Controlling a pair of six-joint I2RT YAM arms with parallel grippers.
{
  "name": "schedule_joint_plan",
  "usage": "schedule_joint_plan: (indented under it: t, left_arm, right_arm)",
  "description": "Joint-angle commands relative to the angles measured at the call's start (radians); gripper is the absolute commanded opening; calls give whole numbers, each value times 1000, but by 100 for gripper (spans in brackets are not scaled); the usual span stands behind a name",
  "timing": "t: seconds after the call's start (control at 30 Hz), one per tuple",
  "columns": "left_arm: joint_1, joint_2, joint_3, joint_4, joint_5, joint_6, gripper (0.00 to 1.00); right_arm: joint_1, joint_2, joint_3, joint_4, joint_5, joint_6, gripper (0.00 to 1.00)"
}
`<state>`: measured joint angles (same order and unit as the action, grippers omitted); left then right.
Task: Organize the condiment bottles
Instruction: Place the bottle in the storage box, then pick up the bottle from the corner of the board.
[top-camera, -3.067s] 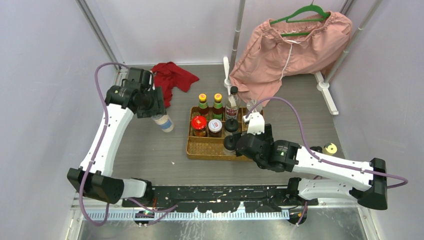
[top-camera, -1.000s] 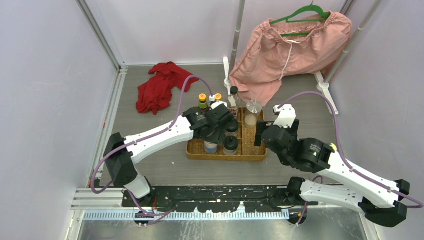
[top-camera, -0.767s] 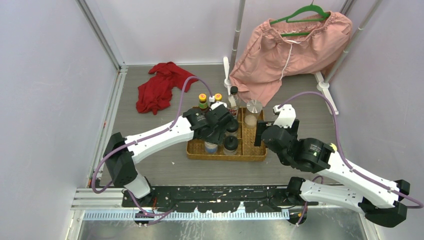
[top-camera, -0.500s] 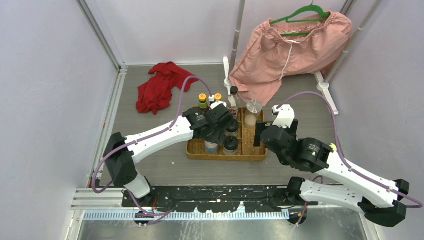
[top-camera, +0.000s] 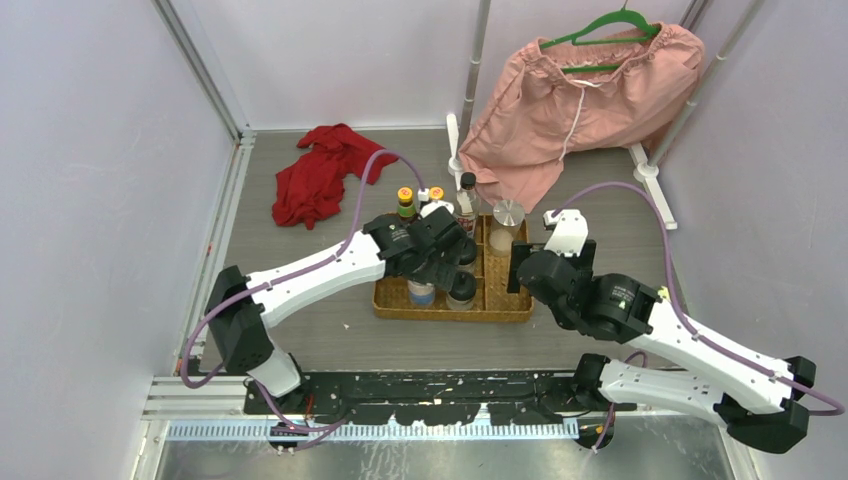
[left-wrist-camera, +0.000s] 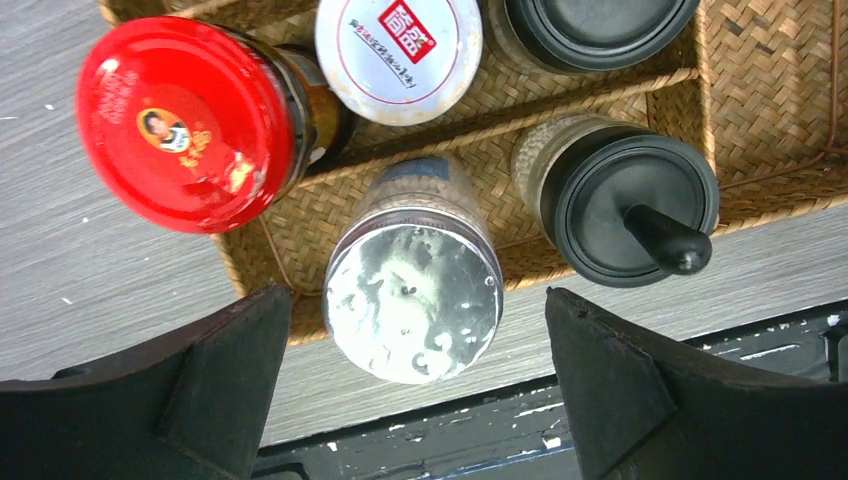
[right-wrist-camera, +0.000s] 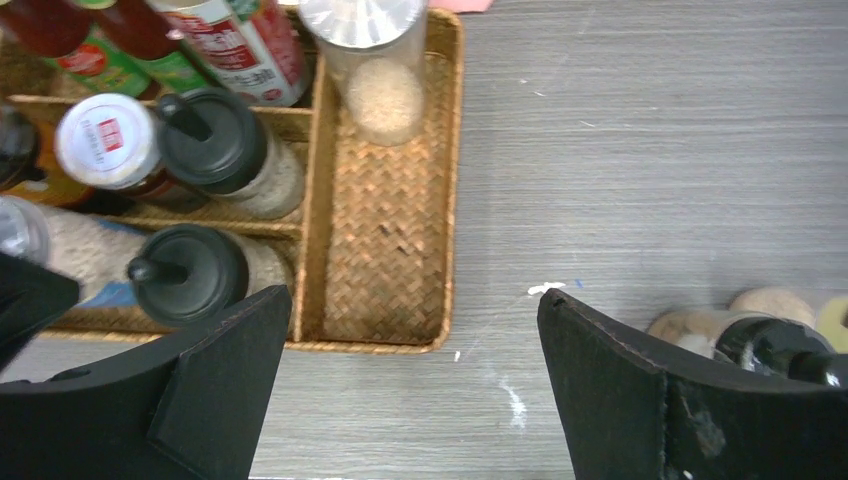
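Observation:
The woven tray (top-camera: 500, 305) holds the condiment bottles. A clear shaker with a silver lid (left-wrist-camera: 412, 305) stands upright in its front left compartment. My left gripper (left-wrist-camera: 420, 395) hangs over it, open, with both fingers well clear of its sides. Around it are a red-lidded jar (left-wrist-camera: 185, 120), a white-lidded jar (left-wrist-camera: 398, 45) and a black-capped shaker (left-wrist-camera: 630, 205). Behind stand two yellow-capped sauces (top-camera: 405, 200) and a tall black-capped bottle (top-camera: 467, 200). My right gripper (right-wrist-camera: 415, 390) is open and empty above the tray's right front corner. A silver-lidded shaker (right-wrist-camera: 375, 60) stands at the right rear.
A small yellow-lidded jar (top-camera: 661, 292) sits on the table right of the tray, mostly hidden by my right arm. A red cloth (top-camera: 320, 175) lies at the back left. Pink shorts (top-camera: 580, 100) hang from a green hanger at the back right.
My left gripper has opened and let go of the silver-lidded clear shaker, which now stands in the tray. My right arm has risen a little and moved to the right.

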<state>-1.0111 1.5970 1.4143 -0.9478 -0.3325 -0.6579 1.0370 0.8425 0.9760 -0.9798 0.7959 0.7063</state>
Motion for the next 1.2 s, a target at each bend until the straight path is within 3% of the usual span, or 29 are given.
schedule_joint_plan:
  t: [0.0,0.13,0.3,0.43,0.6,0.77,1.0,1.17]
  left_arm:
    - [4,-95,82,-63,-92,20,100]
    - [5,-159,92,-98,-117,43,100]
    - [5,-220,39,-56,-92,65,100]
    - [5,-221,18,-29,-54,83,100]
    - [8,-221,-10,15,1,100,100]
    - [17,-239,-35,57,51,115,100]
    - [47,-270,-56,71,103,150,100]
    - [52,-320,-96,82,112,147,100]
  right_arm:
    - [-61,19,53,-96,101,89,100]
    - [-262,32,129,-253,168,176,100]
    - [-521,27,134,-294,117,191,100]
    - [-683,56,119,-398,91,326,100]
    - [-755,103,133,-514,-39,567,100]
    - [-760,151,134,-624,-20,739,100]
    - [-803,102,-95,-582,-66,866,100]
    - [-844,94,-162,-502,-73,819,100]
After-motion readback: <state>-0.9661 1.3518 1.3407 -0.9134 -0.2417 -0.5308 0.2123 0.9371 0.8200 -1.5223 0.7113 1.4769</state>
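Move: My left hand's open fingers still straddle the lid of the silver-lidded bottle, whose middle is about 6 cm straight below. From this hand the red-lidded jar stands 7 cm ahead and 5 cm left, the black-lidded jar level and 8 cm right. From my empty right hand, the black-capped bottle stands about 21 cm right, 4 cm back and 15 cm below; the yellow-capped bottle is some 7 cm right of it and 1 cm farther out. I lift my open left hand about 8 cm straight off the silver-lidded bottle, easing a little left, then let it sink back by 2 or 3 cm. At the same time my right hand, fingers wide, sweeps some 17 cm right away from the storage box, turning about 75 degrees clockwise, then drops and draws back towards the black-capped bottle without touching it. ##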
